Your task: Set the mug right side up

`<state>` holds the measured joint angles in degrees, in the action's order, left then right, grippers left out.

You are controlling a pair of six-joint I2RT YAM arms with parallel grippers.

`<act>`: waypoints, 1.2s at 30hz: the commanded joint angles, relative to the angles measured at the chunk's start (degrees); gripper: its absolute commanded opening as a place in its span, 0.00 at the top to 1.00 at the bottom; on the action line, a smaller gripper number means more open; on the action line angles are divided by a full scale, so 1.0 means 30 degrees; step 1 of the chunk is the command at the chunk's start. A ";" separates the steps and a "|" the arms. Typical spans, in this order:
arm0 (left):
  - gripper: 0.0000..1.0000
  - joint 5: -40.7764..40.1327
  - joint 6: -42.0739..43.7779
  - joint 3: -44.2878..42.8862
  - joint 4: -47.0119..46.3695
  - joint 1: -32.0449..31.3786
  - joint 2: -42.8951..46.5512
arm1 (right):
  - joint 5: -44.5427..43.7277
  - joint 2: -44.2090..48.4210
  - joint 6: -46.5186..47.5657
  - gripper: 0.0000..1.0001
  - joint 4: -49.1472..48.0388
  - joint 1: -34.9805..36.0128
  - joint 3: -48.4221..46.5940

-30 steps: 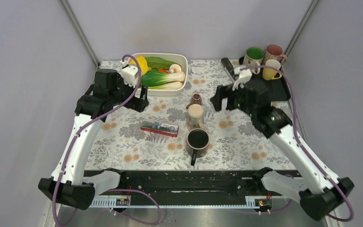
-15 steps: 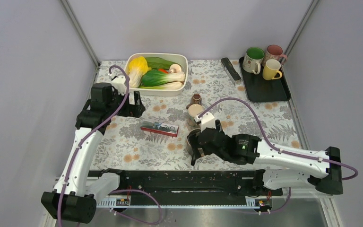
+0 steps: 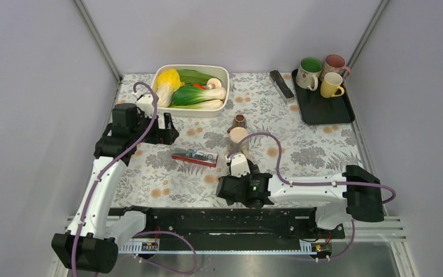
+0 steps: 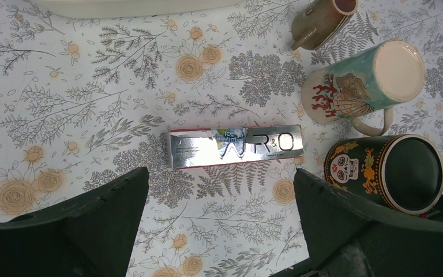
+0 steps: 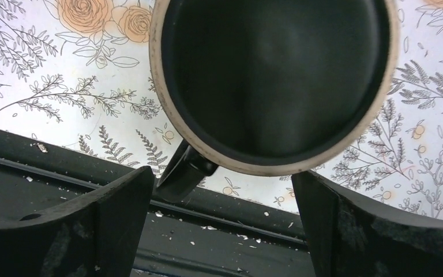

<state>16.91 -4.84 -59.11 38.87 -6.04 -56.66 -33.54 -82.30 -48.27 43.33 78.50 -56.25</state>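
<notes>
A teal-and-cream mug (image 3: 238,138) (image 4: 352,86) stands mid-table with its flat cream base up. Beside it, a small brown mug (image 3: 239,121) (image 4: 323,14) stands upright. A black skull mug (image 4: 392,173) (image 5: 274,81) stands with its mouth up and its handle toward the near rail. In the top view my right wrist hides most of it. My right gripper (image 3: 231,190) (image 5: 222,179) hangs open over that mug's near rim and handle, touching nothing. My left gripper (image 3: 170,128) (image 4: 220,173) is open above the cloth, left of the mugs.
A silver mint box (image 3: 194,156) (image 4: 235,145) lies between the left gripper and the mugs. A white dish (image 3: 226,74) of vegetables sits at the back. A black tray (image 3: 323,112) with three upright mugs is at the back right, with a black bar (image 3: 281,85) beside it. The black rail (image 5: 207,231) runs under the right gripper.
My right arm has swung from the back right down to the near edge, over the black mug. The left arm has shifted slightly. Both grippers stayed open.
</notes>
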 commanded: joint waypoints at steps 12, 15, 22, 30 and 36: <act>0.01 0.0908 0.0417 -0.0276 -0.0624 0.0139 0.0615 | -0.0016 -0.0028 0.0714 0.09 -0.2603 -0.2026 0.2686; 0.01 0.0868 0.0533 -0.0335 -0.0592 0.0140 0.0465 | 0.0961 0.0542 0.1484 0.15 -0.4750 -0.2260 0.3707; 0.01 0.1716 0.0791 -0.0362 -0.0476 0.0139 0.0201 | 0.3084 0.0900 0.2590 0.69 -0.7648 -0.2909 0.4965; 0.01 0.3983 0.1464 -0.0566 0.0301 0.0139 0.0097 | 0.4088 0.3862 0.3874 1.00 -0.7920 -0.3066 0.5991; 0.02 0.5141 0.2086 -0.0467 0.0492 0.0111 -0.0059 | 0.6136 0.6292 0.6028 1.00 -0.9694 -0.3498 0.6410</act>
<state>27.73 -1.13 -59.11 41.06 -5.89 -56.45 -19.79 -68.71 -35.11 23.09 69.36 -36.69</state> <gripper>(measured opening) 0.987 0.267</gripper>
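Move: The right hand, open, hovers over the near side of the upright black mug; the mug's handle is about 1 cm to its left, level fore and aft, and some 6 cm below. The mug's middle lies about 6 cm ahead, 1 cm right and 5 cm down. The upside-down teal mug stands about 11 cm beyond the black mug, and the foil box about 6 cm beyond and 16 cm left of it. From the left hand, the handle is about 15 cm back, 25 cm right and 19 cm below. Down about 6 cm, swinging right and slightly forward, the right hand brings its open fingers around the black mug's handle, easing back left as they shut and pinch it. Still gripping, it then rises about 3 cm, drawing slightly back, its left side rolling up some 10 degrees. Late on, the open left hand drifts about 3 cm right and back, turning slightly clockwise. ##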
